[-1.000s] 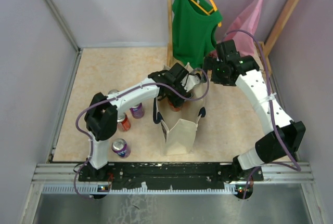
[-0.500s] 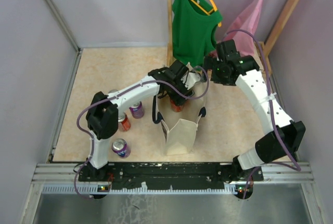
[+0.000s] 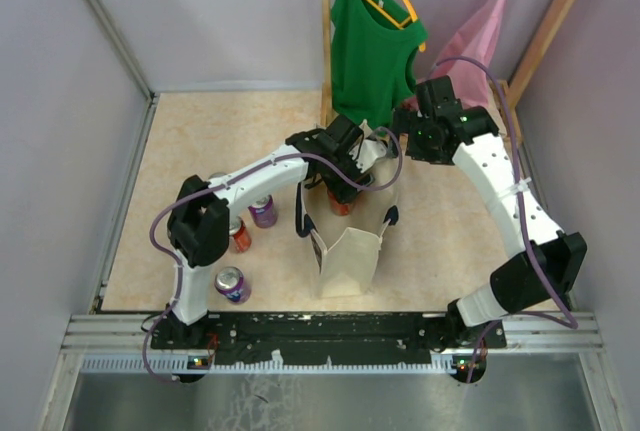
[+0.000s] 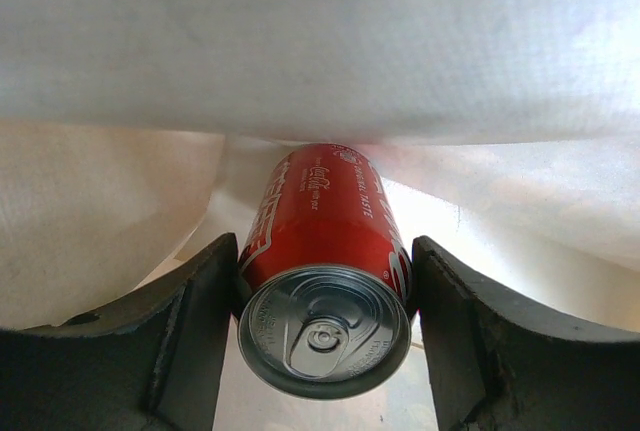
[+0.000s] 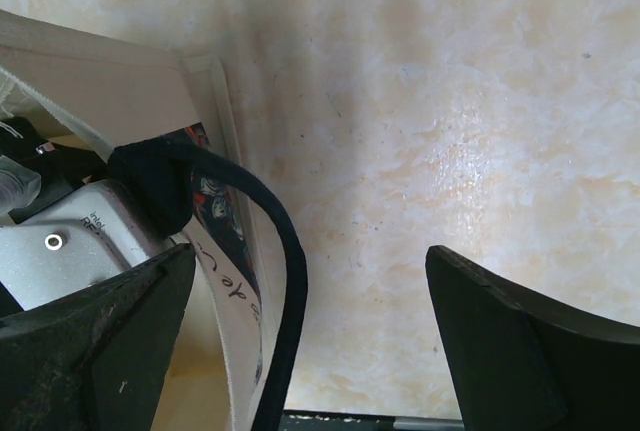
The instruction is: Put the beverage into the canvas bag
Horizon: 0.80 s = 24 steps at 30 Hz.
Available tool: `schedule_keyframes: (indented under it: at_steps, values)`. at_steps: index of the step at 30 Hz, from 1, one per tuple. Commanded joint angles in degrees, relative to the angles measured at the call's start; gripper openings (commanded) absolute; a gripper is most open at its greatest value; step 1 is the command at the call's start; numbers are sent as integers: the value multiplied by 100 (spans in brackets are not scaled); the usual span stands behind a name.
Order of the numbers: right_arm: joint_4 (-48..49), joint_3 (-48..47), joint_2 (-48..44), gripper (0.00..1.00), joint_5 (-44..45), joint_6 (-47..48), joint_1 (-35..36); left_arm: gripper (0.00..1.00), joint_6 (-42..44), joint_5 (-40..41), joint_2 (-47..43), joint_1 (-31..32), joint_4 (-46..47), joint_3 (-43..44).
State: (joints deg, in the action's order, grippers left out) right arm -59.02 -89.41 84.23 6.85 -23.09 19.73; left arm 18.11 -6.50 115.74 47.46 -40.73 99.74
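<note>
The beverage, a red cola can, sits between my left gripper's two fingers, which are shut on its sides. Pale fabric of the canvas bag surrounds the can on every side. From above, the left gripper hangs over the mouth of the beige canvas bag, with the red can showing below it. My right gripper stands wide open beside the bag's far right corner. In its wrist view the bag's rim and a navy handle lie between the open right gripper's fingers, untouched.
Several loose cans stand left of the bag: a purple one, an orange-red one and a purple one. A green tank top and a pink garment hang from a wooden rack at the back.
The left arm with the can has shifted only very slightly. The right arm has not moved.
</note>
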Motion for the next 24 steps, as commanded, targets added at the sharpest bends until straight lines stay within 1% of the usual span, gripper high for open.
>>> schedule_keyframes:
  at_steps: [1, 5, 11, 13, 17, 21, 24]
  values:
    - [222, -255, 74, 99, -261, 68, 66, 58, 78, -231, -109, 52, 125, 216]
    - [253, -280, 126, 99, -310, 76, 67, 75, 92, -183, -263, 48, 117, 370]
    - [338, -301, 198, 99, -384, 60, 66, 92, 48, -297, -460, 52, 268, 380]
    - [355, -303, 208, 99, -403, 55, 67, 94, 16, -330, -477, 52, 263, 391]
    - [374, -321, 209, 99, -398, 50, 66, 95, -90, -262, -545, 52, 322, 494]
    - [328, -407, 233, 99, -395, 46, 66, 94, -261, -14, -715, 44, 612, 723]
    - [334, -431, 240, 99, -387, 71, 66, 95, -244, -25, -820, 41, 843, 788]
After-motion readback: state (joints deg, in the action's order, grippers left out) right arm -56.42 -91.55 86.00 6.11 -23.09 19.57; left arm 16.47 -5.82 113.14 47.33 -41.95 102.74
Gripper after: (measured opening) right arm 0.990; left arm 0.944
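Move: The red can is already between the left fingers, deep in the canvas bag, its middle about 3 cm below the hand and 1 cm ahead and to the right. Outside the bag, the purple can stands some 18 cm to the hand's left and 2 cm back; the other red can is 24 cm left and 9 cm back, both about 4 cm lower. From the right hand, the held can lies roughly 13 cm left, 3 cm back and 15 cm down. Letting go of the red can inside the bag, the left fingers spread to nearly fully open and their pads part from its sides. The hand backs off almost straight up, about 4 cm, clear of the lid, with hardly any wrist turn. Outside the bag, the open right hand drifts some 2 cm forward, sinking slightly before ending 1 cm higher. ##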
